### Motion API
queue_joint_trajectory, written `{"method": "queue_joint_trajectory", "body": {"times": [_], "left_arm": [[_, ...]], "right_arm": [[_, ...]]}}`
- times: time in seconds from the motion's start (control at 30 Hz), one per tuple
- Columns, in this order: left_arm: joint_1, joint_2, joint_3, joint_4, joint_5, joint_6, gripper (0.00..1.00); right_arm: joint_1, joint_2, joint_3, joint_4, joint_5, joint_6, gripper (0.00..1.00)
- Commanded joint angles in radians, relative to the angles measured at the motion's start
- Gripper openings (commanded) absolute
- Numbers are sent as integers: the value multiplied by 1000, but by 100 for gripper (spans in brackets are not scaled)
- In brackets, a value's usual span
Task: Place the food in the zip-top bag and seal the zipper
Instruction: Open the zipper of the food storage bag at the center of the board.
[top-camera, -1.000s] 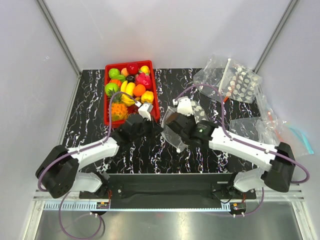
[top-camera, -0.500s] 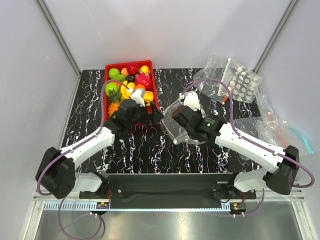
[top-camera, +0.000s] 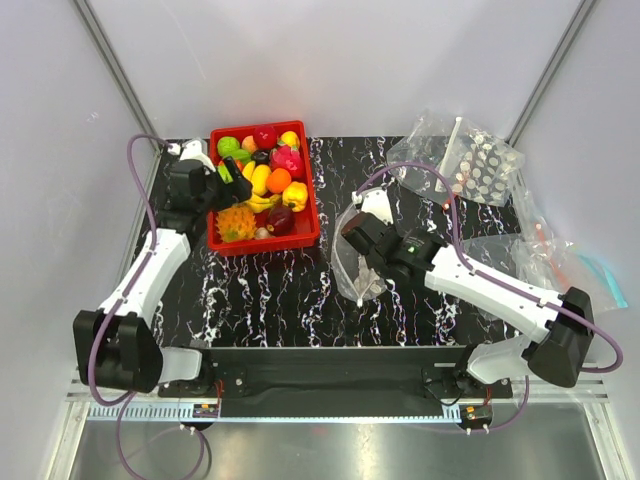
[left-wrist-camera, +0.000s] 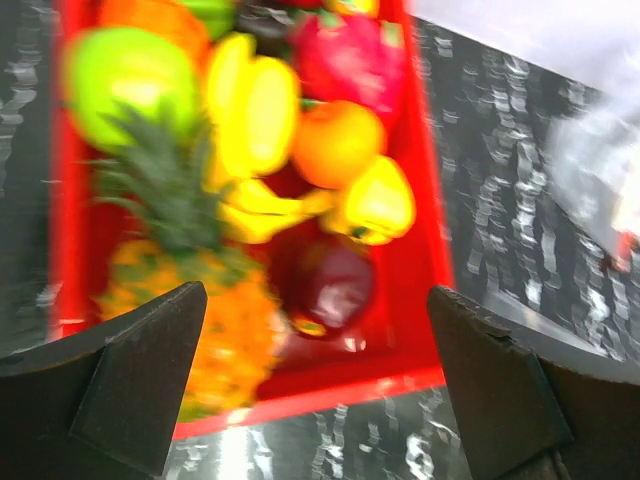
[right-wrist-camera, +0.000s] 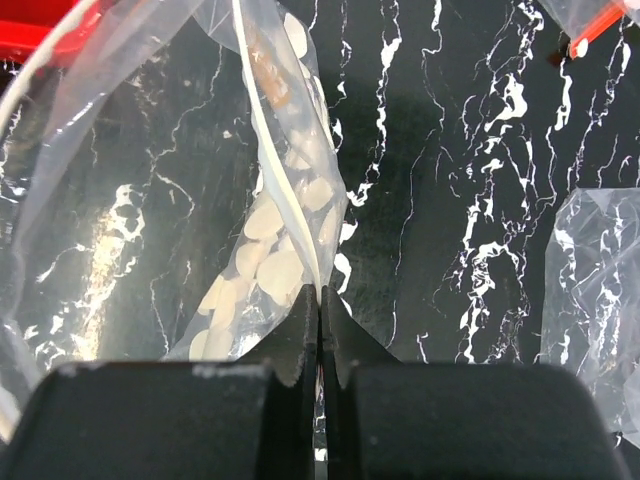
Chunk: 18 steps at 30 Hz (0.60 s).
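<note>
The food lies in a red tray: an orange pineapple with green leaves at its front, a yellow bell pepper on its right side. My left gripper stands open over the tray's left part, nothing between its fingers. The zip-top bag, clear with white dots, hangs right of the tray. My right gripper is shut on the bag's edge at the pale zipper. No food shows inside the bag.
The tray also holds several other toy fruits, among them a green apple, an orange and a dark red fruit. Other clear bags lie at the back right and along the right edge.
My left gripper has opened and swung from beside the bag, at the tray's front right corner, back to the tray's left side. The right gripper has stayed shut on the bag, which now hangs narrower.
</note>
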Motion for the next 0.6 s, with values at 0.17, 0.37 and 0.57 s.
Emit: {"method": "queue_joint_trajectory", "body": {"times": [0.17, 0.37, 0.57], "left_arm": [[112, 165, 161, -112, -61, 106, 99], [124, 272, 231, -126, -82, 129, 99], [131, 372, 299, -147, -44, 152, 99]], "right_arm": [[-7, -21, 81, -107, 5, 25, 0], [-5, -12, 236, -298, 100, 33, 0], [-5, 40, 271, -319, 106, 8, 0]]}}
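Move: The pineapple, near left in the red tray, lies some 4 cm ahead of the left hand, 5 cm to its left and about 15 cm below; the green apple is 10 cm beyond it and 4 cm farther left, the bananas 7 cm beyond it and 4 cm to its right, the eggplant level with it, 9 cm to its right. The right hand holds the food storage bag's zipper edge, the bag's middle about 3 cm ahead, 4 cm left and 6 cm below. The left hand, empty and still wide open, comes in over the tray towards the pineapple: about 6 cm to its left, nearly all of that early on, while it sinks some 7 cm and reaches 5 cm forward, the fingers tipping about 15 degrees further down and not yet closing on anything. The right hand keeps its shut pinch on the bag's zipper edge and, after barely moving at first, lifts it about 6.5 cm, drifting a couple of centimetres right, with hardly any turn of the wrist. ##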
